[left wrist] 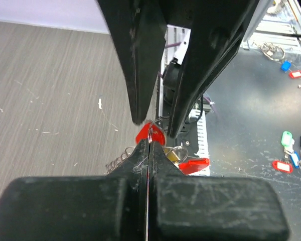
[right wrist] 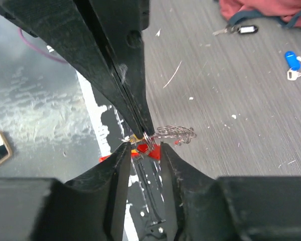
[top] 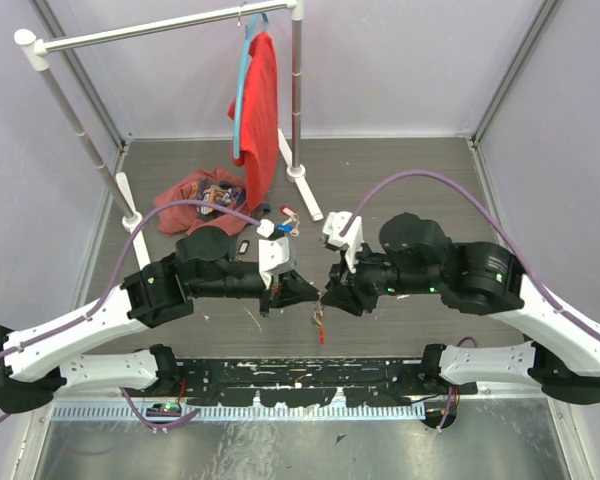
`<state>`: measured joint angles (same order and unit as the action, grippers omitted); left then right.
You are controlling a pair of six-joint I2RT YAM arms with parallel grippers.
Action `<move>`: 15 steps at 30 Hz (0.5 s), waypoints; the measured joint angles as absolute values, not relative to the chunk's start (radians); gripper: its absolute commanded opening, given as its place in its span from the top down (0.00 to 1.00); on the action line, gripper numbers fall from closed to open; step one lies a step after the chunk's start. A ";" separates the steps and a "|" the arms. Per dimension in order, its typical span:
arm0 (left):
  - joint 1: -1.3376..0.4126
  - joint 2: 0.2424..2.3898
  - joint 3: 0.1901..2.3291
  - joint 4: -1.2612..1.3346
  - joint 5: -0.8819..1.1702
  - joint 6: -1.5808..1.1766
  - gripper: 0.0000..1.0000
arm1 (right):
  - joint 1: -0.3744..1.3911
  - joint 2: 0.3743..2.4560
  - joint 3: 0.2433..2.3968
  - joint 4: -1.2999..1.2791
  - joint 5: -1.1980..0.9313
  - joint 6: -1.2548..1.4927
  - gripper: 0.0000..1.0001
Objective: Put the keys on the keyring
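My left gripper [top: 307, 294] is shut on a thin silver ring of the keyring [left wrist: 159, 122], right at its fingertips [left wrist: 149, 143]. A red piece [left wrist: 151, 134] sits at the pinch. The twisted silver chain [right wrist: 175, 133] hangs off to one side, and the long red tag [left wrist: 194, 164] and small yellow tag [left wrist: 171, 155] dangle below. In the top view the keyring's red tag [top: 320, 326] hangs under the two grippers. My right gripper [right wrist: 145, 146] is open, its jaws on either side of the ring and red piece, tip to tip with the left gripper [right wrist: 144, 131].
Loose keys lie on the floor: a black-tagged key [right wrist: 241, 30], a blue one [right wrist: 291, 60], and a red-and-white one [top: 288, 215]. A red cloth [top: 195, 195] lies beside the rack post. A red shirt [top: 262, 110] hangs from the rack. More tagged keys [left wrist: 287, 150] lie on the grey surface.
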<state>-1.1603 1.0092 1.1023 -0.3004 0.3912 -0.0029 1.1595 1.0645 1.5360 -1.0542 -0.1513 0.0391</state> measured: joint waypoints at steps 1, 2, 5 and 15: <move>-1.160 1.002 1.098 -0.291 0.381 -0.007 1.00 | 1.159 1.046 1.523 -1.034 -0.139 0.052 0.62; -1.161 0.989 1.089 -0.279 0.364 -0.014 1.00 | 1.159 1.021 1.507 -1.008 -0.119 0.070 0.61; -1.161 0.955 1.059 -0.241 0.314 -0.040 1.00 | 1.159 0.937 1.457 -0.925 -0.056 0.148 0.62; -1.160 0.916 0.992 -0.162 0.172 -0.126 1.00 | 1.159 0.746 1.279 -0.697 0.183 0.456 0.66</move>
<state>-1.1603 0.9165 0.9924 -0.1616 0.1722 -0.1265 1.1591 0.7460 1.2789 -0.6968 0.1829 0.4564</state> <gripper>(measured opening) 0.007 0.360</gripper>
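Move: The keyring with its red and yellow tags hangs from my left fingertips, its middle about 5 cm below them and 1 cm back. My open right fingers are still around its top, so from them that middle lies roughly 1 cm back, 1 cm to the left and 5 cm down. The blue-tagged keys on the table are some 27 cm ahead of my right hand and 7 cm left; the black fob is about 23 ahead and 17 left, both around 32 cm lower. With its fingers already open, I draw my right hand up and off the keyring, about 5 cm up, while it also goes right and forward some 3 cm each, swinging roughly 25 degrees clockwise as its fingers tip up towards level. My left hand keeps its pinch on the keyring and carries it about 3 cm forward, turning a little counter-clockwise. ##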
